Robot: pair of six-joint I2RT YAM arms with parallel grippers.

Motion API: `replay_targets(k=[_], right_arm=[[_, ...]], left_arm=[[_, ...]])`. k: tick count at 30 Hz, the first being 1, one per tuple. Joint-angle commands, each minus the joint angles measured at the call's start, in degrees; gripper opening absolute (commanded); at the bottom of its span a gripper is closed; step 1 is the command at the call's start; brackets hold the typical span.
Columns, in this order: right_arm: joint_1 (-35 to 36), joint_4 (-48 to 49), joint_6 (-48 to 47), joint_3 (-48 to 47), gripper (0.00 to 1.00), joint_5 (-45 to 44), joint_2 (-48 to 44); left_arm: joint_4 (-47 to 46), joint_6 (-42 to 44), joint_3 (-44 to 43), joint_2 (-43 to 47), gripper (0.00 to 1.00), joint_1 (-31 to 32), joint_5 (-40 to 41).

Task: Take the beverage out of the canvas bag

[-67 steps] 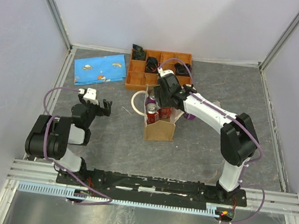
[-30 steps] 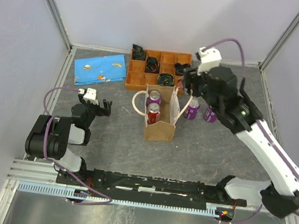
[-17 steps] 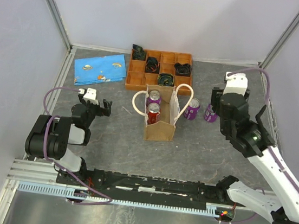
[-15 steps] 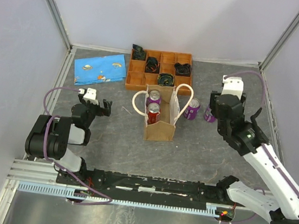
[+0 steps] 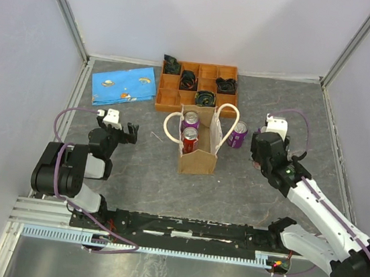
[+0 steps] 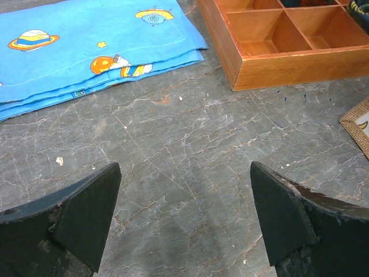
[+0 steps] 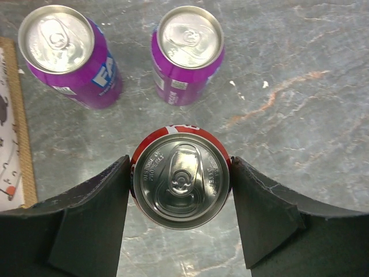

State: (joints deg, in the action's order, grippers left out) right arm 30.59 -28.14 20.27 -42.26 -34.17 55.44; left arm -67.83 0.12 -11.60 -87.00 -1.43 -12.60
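Note:
The tan canvas bag (image 5: pixel 198 157) stands upright mid-table with its white rope handles spread. Inside it show a purple can (image 5: pixel 190 120) and a red can (image 5: pixel 189 137). To the right of the bag, my right gripper (image 5: pixel 262 159) is low over the table and shut on an upright red beverage can (image 7: pixel 180 178), a finger against each side. Two purple cans (image 7: pixel 69 55) (image 7: pixel 189 55) stand just beyond it; only one purple can (image 5: pixel 238 135) shows from above. At the left, my left gripper (image 6: pixel 184 219) is open over bare table.
An orange compartment tray (image 5: pixel 201 65) with dark items sits behind the bag. A folded blue cloth (image 5: pixel 124 82) lies at the back left. The enclosure walls close off the left, back and right sides.
My right arm has swung out of the bag with the red can, gone up and to the right, then come down beside the purple cans. The left arm has not moved.

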Motion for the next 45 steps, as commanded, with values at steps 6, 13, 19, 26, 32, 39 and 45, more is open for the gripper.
replay_targets(k=[6, 13, 19, 26, 32, 39, 45], right_arm=[[-0.6, 15.2, 3.1, 2.8, 0.0, 1.1, 2.5], [-1.1, 14.2, 4.7, 3.0, 0.0, 1.3, 4.5], [-2.2, 13.3, 6.7, 2.9, 0.01, 2.1, 7.4], [-2.6, 13.5, 8.0, 4.0, 0.57, 2.4, 8.7], [-2.6, 11.2, 8.3, 3.6, 0.99, 1.8, 7.7], [-2.6, 7.1, 4.6, -2.6, 0.99, -0.5, 1.6], [-2.3, 6.4, 1.2, -12.3, 0.93, 5.4, -3.3]], left_arm=[[-3.3, 2.8, 0.2, 0.2, 0.99, -0.2, -0.7], [-3.2, 2.8, 0.2, 0.2, 0.99, -0.2, -0.7], [-3.2, 2.8, 0.2, 0.2, 0.99, -0.2, -0.7], [-3.2, 2.8, 0.2, 0.2, 0.99, -0.2, -0.7], [-3.2, 2.8, 0.1, 0.2, 0.99, -0.2, -0.7], [-3.2, 2.8, 0.2, 0.2, 0.99, -0.2, -0.7], [-3.2, 2.8, 0.2, 0.2, 0.99, -0.2, -0.7]])
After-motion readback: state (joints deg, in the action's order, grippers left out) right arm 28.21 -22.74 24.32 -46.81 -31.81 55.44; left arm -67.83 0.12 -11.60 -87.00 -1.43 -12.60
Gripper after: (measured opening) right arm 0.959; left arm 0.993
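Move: The clear patch of table for the red can you already hold lies about 2 cm ahead of the right gripper, 1 cm to its left and some 13 cm below. Measured from that gripper, one purple can stands roughly 11 cm ahead and 1 cm right, the other 11 cm ahead and 10 cm left, and the canvas bag some 26 cm left and 7 cm ahead. From the idle left gripper the patch is about 60 cm right and 6 cm back. Lower the right gripper about 5 cm, easing it slightly forward, to bring the held red can down onto the table on the near side of the two purple cans. Spread the fingers to let go of it, then lift straight up by nearly 10 cm, tilting the fingertips up some 10 degrees as you clear the can. ##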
